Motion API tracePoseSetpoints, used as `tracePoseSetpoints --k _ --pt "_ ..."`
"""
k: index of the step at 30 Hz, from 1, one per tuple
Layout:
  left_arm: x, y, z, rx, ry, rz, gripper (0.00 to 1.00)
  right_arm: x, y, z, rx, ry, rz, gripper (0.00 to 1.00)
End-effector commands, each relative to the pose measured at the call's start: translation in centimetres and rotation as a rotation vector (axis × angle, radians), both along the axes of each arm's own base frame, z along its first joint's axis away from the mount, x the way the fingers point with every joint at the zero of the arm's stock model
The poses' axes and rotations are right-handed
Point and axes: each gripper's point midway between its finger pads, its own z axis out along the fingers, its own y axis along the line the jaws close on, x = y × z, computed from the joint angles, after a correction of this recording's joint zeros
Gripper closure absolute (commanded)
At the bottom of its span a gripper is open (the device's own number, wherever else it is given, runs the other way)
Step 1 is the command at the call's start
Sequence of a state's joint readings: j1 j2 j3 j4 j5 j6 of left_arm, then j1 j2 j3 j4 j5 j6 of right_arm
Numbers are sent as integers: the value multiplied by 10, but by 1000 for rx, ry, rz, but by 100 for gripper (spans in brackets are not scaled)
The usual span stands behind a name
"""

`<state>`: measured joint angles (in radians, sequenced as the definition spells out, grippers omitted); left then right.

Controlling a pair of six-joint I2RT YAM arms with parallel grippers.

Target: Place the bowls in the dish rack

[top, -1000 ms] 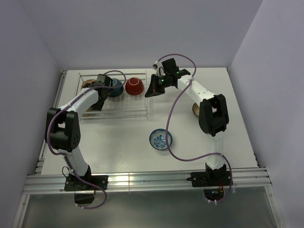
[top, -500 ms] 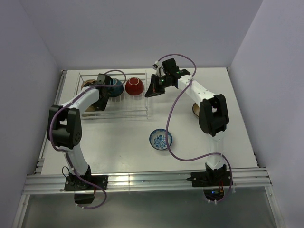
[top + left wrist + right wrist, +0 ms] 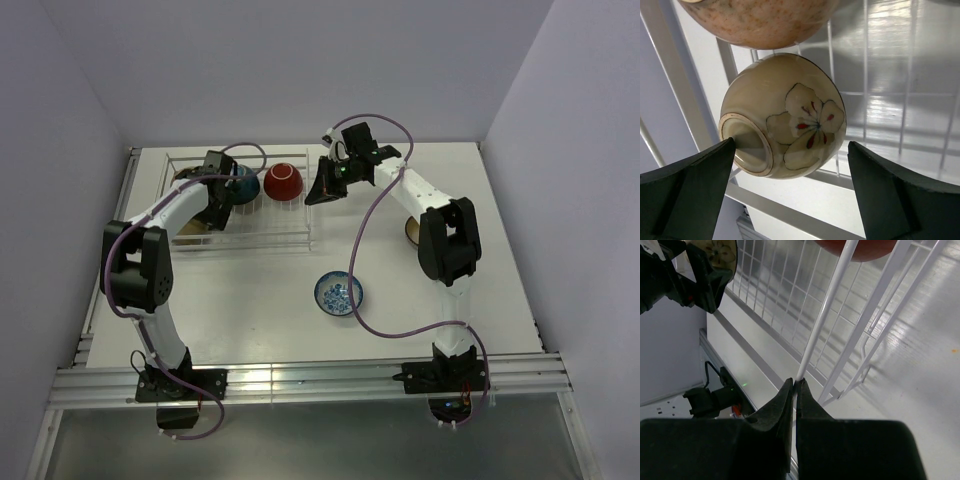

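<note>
The white wire dish rack (image 3: 270,222) stands at the back left. In it are a red bowl (image 3: 283,182), a dark bowl (image 3: 243,183) and a tan bowl (image 3: 183,176). My left gripper (image 3: 215,190) is open inside the rack. In the left wrist view its jaws (image 3: 790,145) stand wide on either side of a cream flowered bowl (image 3: 785,115) lying on its side, with a speckled tan bowl (image 3: 765,20) beyond. My right gripper (image 3: 322,188) is shut on the rack's rim wire (image 3: 824,315) at its right end (image 3: 796,382). A blue-and-white bowl (image 3: 339,293) sits on the table.
A tan bowl (image 3: 408,232) sits on the table at the right, partly hidden by my right arm. The red bowl (image 3: 855,250) shows at the top of the right wrist view. Purple cables loop over both arms. Walls close the table on three sides.
My left gripper has shifted slightly toward the middle of the table inside the rack. The right arm and the bowls have not moved.
</note>
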<state>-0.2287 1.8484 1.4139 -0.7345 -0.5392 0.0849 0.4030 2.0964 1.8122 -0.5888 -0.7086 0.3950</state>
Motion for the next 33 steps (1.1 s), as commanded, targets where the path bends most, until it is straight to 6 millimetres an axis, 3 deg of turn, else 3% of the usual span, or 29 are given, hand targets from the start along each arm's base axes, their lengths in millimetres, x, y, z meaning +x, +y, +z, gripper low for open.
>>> tracePoseSetpoints --k 1,5,10,15,17,18,21,22,29,33 --pt "2 -21 4 -127 -6 -18 1 -4 8 -11 -17 -31 61 100" --pt "3 -27 13 -160 -21 -30 0 -3 8 -7 -15 -39 63 100" --pt "10 -32 44 -195 -87 -50 1 -3 7 -7 -20 -49 67 100" --pt "12 -25 73 -172 -145 -39 0 0 8 -5 -20 -59 66 100" --pt "13 -28 84 -214 -164 -46 0 0 7 -4 -25 -67 71 86" --pt "12 -29 92 -240 -176 -50 1 0 7 -3 -25 -71 73 68" --pt "13 -42 115 -378 -213 -103 1 2 5 2 -34 -99 61 39" --pt "14 -45 124 -411 -233 -116 1 2 4 6 -37 -113 56 34" --pt "11 -62 187 -692 -384 -228 1 5 -7 25 -52 -167 35 9" --pt "9 -71 208 -746 -447 -295 1 4 -25 40 -54 -184 25 7"
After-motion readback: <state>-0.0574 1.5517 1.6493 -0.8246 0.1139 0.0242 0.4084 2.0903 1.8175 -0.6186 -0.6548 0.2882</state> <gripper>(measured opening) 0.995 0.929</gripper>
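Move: The beige flowered bowl sits in the rack's front left corner, about 2 cm ahead, 3 cm left and 3 cm below the left hand's open fingers. The peach bowl is roughly 8 cm beyond it, while the blue bowl stands some 13 cm ahead and 12 cm right of that hand. The right hand grips the rack's right rail; from there the red bowl is about 9 cm ahead, 10 cm left, 9 cm lower, the blue-white bowl some 18 cm back, 6 cm right, 12 cm lower. The beige bowl is left behind as the left hand, fingers still wide open, eases about 2 cm right, then climbs away faster and faster, some 17 cm in all, its wrist rolling roughly 40 degrees so the fingers swing from leftward to down and forward. The rack's rail is let go late on: the right hand opens nearly wide almost on the spot. ##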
